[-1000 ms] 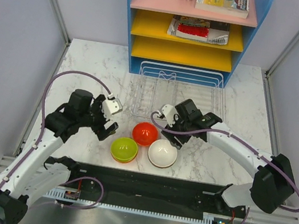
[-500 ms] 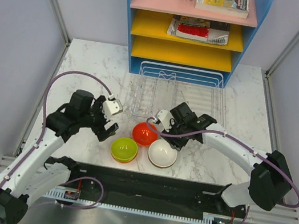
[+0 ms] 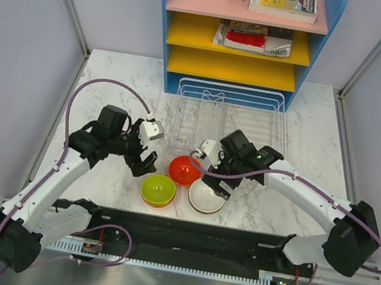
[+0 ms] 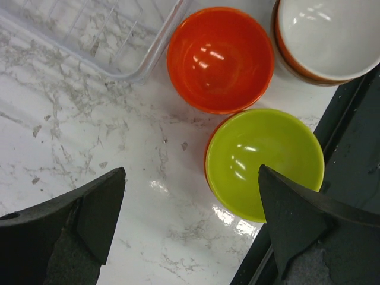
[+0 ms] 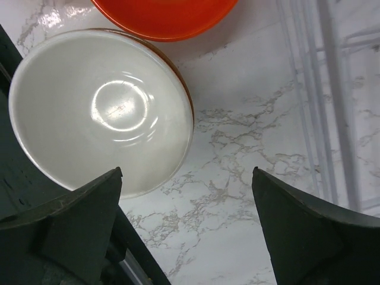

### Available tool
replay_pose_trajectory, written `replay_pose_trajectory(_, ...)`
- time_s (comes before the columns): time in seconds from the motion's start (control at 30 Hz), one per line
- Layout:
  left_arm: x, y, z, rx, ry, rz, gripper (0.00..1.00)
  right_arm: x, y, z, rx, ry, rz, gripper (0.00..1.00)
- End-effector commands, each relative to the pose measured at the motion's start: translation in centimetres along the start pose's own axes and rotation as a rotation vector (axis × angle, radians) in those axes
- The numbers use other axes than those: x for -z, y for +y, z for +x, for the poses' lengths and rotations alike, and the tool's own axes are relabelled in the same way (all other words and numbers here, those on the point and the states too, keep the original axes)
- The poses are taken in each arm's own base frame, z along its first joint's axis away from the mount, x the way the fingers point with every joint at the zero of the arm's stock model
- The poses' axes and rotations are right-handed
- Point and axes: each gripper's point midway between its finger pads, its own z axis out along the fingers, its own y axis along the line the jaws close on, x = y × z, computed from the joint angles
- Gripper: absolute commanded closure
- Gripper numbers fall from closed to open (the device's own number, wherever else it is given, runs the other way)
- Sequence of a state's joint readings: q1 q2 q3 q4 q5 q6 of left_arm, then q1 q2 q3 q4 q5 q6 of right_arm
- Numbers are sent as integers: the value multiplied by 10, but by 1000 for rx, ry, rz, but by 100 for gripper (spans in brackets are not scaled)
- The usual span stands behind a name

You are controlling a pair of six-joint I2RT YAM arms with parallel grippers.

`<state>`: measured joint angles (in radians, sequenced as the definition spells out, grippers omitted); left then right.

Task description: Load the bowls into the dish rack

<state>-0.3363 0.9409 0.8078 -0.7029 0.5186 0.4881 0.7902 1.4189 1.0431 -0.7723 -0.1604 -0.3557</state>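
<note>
Three bowls sit in a cluster on the marble in front of the dish rack (image 3: 252, 127): a red-orange bowl (image 3: 184, 169), a lime green bowl (image 3: 158, 190) and a white bowl (image 3: 206, 197). An orange rim shows under the green and under the white one. My left gripper (image 3: 149, 150) hangs open just left of the red-orange bowl. In the left wrist view it (image 4: 191, 172) is over bare marble, its right finger overlapping the green bowl (image 4: 264, 163). My right gripper (image 3: 210, 167) is open above the white bowl's far edge. In the right wrist view it (image 5: 187, 172) holds nothing, with the white bowl (image 5: 101, 110) by its left finger.
A blue shelf unit (image 3: 243, 34) with pink and yellow shelves stands behind the rack, holding books and a brown box. The rack's clear tray corner (image 4: 119, 41) lies close to the red-orange bowl (image 4: 219, 58). A black rail (image 3: 189, 234) runs along the near table edge.
My right gripper has barely moved, still above the white bowl's far edge, and its jaws have spread wider. My left arm has shifted slightly right toward the bowls.
</note>
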Motion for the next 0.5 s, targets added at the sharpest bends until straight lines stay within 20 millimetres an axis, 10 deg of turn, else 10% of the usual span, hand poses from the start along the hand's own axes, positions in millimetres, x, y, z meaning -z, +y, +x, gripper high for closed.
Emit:
replay_pose_trajectory(0.0, 6, -9, -70, -53, -161, 99, 0, 51, -6, -35, 63, -177, 79, 2)
replay_pose_trajectory(0.47, -95, -78, -84, -225, 85, 280, 0, 171, -67, -44, 30, -404, 439, 2)
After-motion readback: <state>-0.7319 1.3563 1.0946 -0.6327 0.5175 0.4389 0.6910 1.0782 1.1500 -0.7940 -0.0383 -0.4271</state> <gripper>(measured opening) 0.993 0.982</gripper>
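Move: The white bowl, top of its stack, is roughly 19 cm to the left hand's right, 4 cm nearer the base and 11 cm below; from the right hand it is about 4 cm left, 3 cm back and 5 cm below. From the left hand, the orange bowl lies some 11 cm right and 3 cm farther out, the green bowl 4 cm right and 5 cm back. The dish rack's middle is about 22 cm ahead of the right hand, 1 cm left. The left hand sweeps about 13 cm to the right towards the white bowl, arcing up some 4 cm and sinking again over the near part of the orange bowl, with its fingers wide open and turning about 20 degrees clockwise. Meanwhile the right hand, already open and empty, clears the way, rising about 13 cm off the white bowl while drifting a little to the right and forward, its fingertips tilting forward some 25 degrees towards the rack. ##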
